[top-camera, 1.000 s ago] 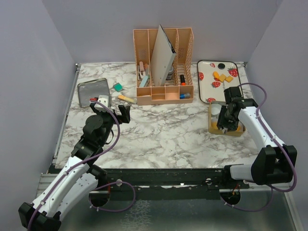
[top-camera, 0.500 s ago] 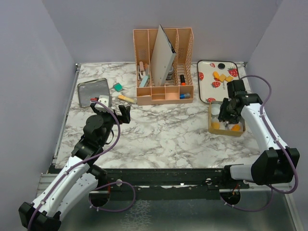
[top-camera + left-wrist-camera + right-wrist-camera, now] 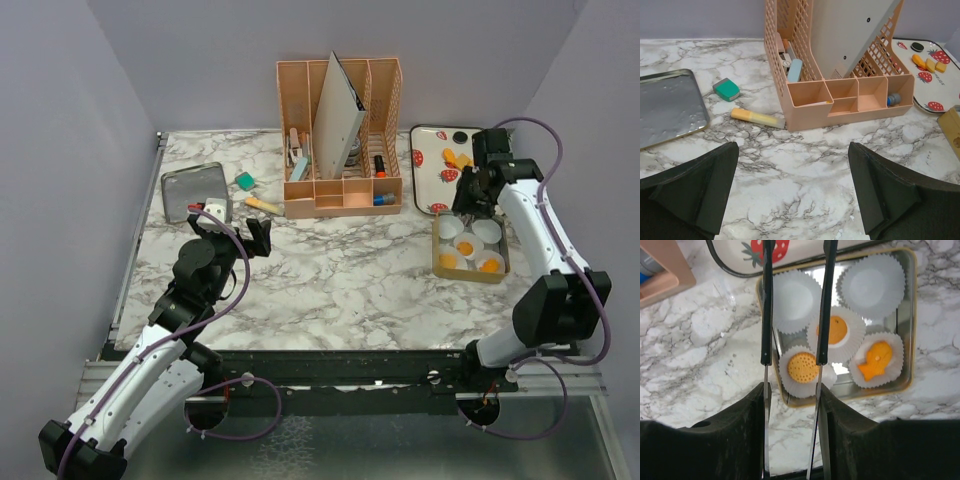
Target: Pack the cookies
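Observation:
Several orange-yellow cookies lie on the strawberry-print plate, also seen as cookies in the left wrist view. Three more sit in white paper cups in the gold tin: a dotted round cookie, a plain round one and a fish-shaped one. Two cups are empty. My right gripper is shut on metal tweezers; their arms stand apart with nothing between them, reaching over the tin toward the plate. My left gripper hangs open over bare marble.
A peach desk organiser stands at the back centre. A metal lid, a green eraser and a yellow marker lie at the left. Walls close in on both sides.
My right arm has drawn back from over the tin toward the strawberry plate, uncovering the cups. The left arm has not moved.

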You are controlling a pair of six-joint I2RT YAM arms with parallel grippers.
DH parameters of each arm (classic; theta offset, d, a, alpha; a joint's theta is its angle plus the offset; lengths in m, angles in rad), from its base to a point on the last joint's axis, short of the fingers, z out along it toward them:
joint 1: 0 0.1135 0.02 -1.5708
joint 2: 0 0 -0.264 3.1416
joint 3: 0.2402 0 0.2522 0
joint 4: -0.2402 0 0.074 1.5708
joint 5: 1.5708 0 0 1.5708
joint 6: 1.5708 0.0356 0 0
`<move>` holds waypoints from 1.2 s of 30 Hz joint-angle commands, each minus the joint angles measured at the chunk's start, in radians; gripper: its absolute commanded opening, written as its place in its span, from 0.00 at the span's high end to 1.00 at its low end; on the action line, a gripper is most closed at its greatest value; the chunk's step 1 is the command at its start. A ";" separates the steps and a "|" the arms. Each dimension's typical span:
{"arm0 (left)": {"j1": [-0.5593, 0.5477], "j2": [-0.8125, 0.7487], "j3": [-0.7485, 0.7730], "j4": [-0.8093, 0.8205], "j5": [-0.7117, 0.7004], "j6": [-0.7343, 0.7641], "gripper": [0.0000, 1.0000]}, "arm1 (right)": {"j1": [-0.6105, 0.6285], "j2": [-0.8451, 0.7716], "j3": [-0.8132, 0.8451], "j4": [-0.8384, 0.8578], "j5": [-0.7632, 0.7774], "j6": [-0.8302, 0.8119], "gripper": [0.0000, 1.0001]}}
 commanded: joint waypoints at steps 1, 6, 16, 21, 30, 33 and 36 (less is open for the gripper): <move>-0.005 -0.014 -0.013 0.003 0.004 0.003 0.01 | -0.027 0.112 0.084 0.084 0.014 -0.025 0.58; -0.006 -0.017 -0.013 0.003 -0.001 0.005 0.01 | -0.068 0.242 0.186 0.154 -0.026 -0.036 0.58; -0.005 -0.009 -0.011 0.003 -0.004 0.012 0.01 | -0.163 0.518 0.431 0.192 0.019 -0.046 0.60; -0.006 0.002 -0.011 0.003 -0.007 0.018 0.01 | -0.179 0.644 0.567 0.153 0.026 -0.061 0.60; -0.005 0.027 -0.007 0.003 0.001 0.023 0.01 | -0.182 0.781 0.700 0.124 0.000 -0.073 0.59; -0.005 0.031 -0.007 0.004 0.001 0.026 0.01 | -0.182 0.807 0.719 0.116 -0.003 -0.072 0.59; -0.004 0.034 -0.006 0.004 0.001 0.026 0.01 | -0.182 0.823 0.722 0.113 -0.006 -0.072 0.59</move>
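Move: The right hand, holding the tongs part-open with tips ahead, has the right-hand square cookie on the strawberry tray about 30 cm ahead, 10 cm right and 16 cm below. The other square cookie lies some 4 cm left of that one and the orange cookie about 7 cm left, 2 cm farther out; the packing tin's middle is 5 cm ahead and 4 cm right of the hand. From the left hand the target cookie is roughly 35 cm ahead, 57 cm right and 24 cm below. The right arm carries the empty tongs away from the packing tin and out over the strawberry tray, some 20 cm forward, veering about 8 cm right through the middle of the reach and sinking about 8 cm, fastest at first and then slowing into a mostly downward approach. Its fingers keep their part-open hold on the tongs while the hand turns slightly clockwise, bringing the tips in around the right-hand square cookie; contact with it can't be seen. ##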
